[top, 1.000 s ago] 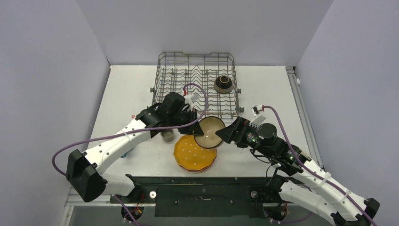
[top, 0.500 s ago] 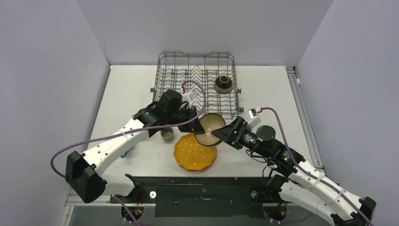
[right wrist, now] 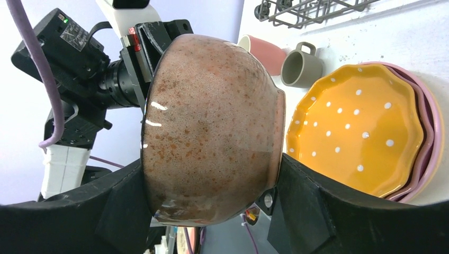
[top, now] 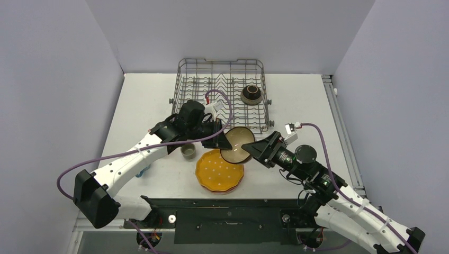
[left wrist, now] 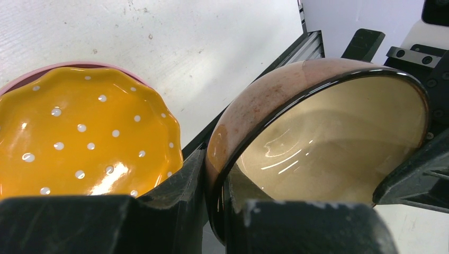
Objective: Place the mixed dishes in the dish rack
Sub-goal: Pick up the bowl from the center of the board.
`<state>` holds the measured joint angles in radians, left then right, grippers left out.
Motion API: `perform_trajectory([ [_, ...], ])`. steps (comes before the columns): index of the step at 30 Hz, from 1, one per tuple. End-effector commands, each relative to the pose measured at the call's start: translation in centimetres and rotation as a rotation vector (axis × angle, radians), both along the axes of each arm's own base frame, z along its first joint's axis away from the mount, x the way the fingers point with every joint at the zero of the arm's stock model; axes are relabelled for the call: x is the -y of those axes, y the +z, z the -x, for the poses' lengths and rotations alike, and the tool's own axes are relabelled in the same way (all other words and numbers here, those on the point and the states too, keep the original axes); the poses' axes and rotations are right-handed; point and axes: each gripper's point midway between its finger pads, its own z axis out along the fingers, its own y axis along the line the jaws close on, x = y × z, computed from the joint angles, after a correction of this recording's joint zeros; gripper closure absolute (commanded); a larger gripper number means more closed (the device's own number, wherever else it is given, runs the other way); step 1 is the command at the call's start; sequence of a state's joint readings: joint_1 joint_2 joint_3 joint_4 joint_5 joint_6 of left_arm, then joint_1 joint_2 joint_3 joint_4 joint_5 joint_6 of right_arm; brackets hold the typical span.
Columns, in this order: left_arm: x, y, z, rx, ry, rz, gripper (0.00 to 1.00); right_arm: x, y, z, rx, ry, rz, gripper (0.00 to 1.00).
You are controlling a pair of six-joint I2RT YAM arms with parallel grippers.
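Observation:
A terracotta bowl (top: 236,145) with a cream inside hangs tilted on its side above the table, just in front of the dish rack (top: 185,84). My left gripper (top: 222,138) is shut on its rim (left wrist: 214,174), one finger inside and one outside. My right gripper (right wrist: 209,180) spans the bowl's speckled body (right wrist: 212,127) with a finger pressed against each side. A dark brown bowl (top: 251,94) sits in the rack. The scalloped orange-yellow dotted plate (top: 217,172) lies below on pink plates (right wrist: 431,132).
A grey-green cup (top: 188,152) stands left of the plates, under my left arm. In the right wrist view a pink cup (right wrist: 262,52) lies beside it. The rack's near wall (top: 254,127) is just behind the held bowl. Purple cables loop over both arms.
My right gripper has turned a little at the bowl, and its jaws have narrowed onto the bowl's sides. The left gripper keeps its hold on the rim, shifted slightly.

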<state>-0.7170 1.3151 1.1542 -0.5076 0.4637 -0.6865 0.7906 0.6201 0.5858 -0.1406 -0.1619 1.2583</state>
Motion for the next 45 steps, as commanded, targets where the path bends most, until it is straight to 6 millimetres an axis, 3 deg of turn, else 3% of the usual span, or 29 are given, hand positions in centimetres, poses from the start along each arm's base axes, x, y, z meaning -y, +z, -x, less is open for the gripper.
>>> perform_trajectory([
  [1,1.6,5.8,-0.1,0.106,-0.046,0.196,1.00,0.5,1.8,-0.9,0.044,-0.055,-0.076,0.28],
  [14,1.6,5.4,0.0,0.092,-0.046,0.191,1.00,0.3,1.2,-1.5,0.036,-0.081,-0.092,0.30],
  [20,1.7,5.0,0.0,0.078,-0.051,0.184,1.00,0.3,1.8,-1.7,0.063,-0.091,-0.103,0.53],
  [22,1.8,4.8,-0.1,0.071,-0.051,0.179,1.00,0.4,1.8,-1.8,0.068,-0.096,-0.098,0.65],
  [25,1.8,4.5,-0.2,0.064,-0.051,0.171,1.00,0.6,2.0,-2.0,0.075,-0.112,-0.096,0.90],
  [27,1.8,4.3,-0.2,0.060,-0.051,0.166,1.00,0.7,2.3,-2.2,0.087,-0.119,-0.097,1.00],
  [36,1.6,3.6,-0.4,0.050,-0.045,0.146,0.81,0.8,4.5,-2.6,0.127,-0.137,-0.130,1.00],
  [45,1.2,3.3,-0.8,0.057,-0.031,0.136,0.61,0.5,5.4,-3.0,0.139,-0.137,-0.132,1.00],
])
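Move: The brown bowl hangs some 20 cm above the table. Its middle is about 4 cm left of the right hand and 3 cm ahead, between those open fingers. From the left hand, still pinching its rim, it lies 5 cm right and 1 cm back. From the right hand, the yellow plate stack is roughly 5 cm back and 12 cm left, the grey mug 5 cm ahead and 26 cm left, the dish rack's middle some 30 cm ahead and 12 cm left. The right fingers tighten across the bowl, from its mouth side to its foot, closing only slightly as their grip effort rises clearly. With the left hand nearly still, its fingers then open about a quarter of their range and release their pinch on the rim, staying astride it. The right hand eases about 2 cm forward, turning some 5 degrees clockwise. ##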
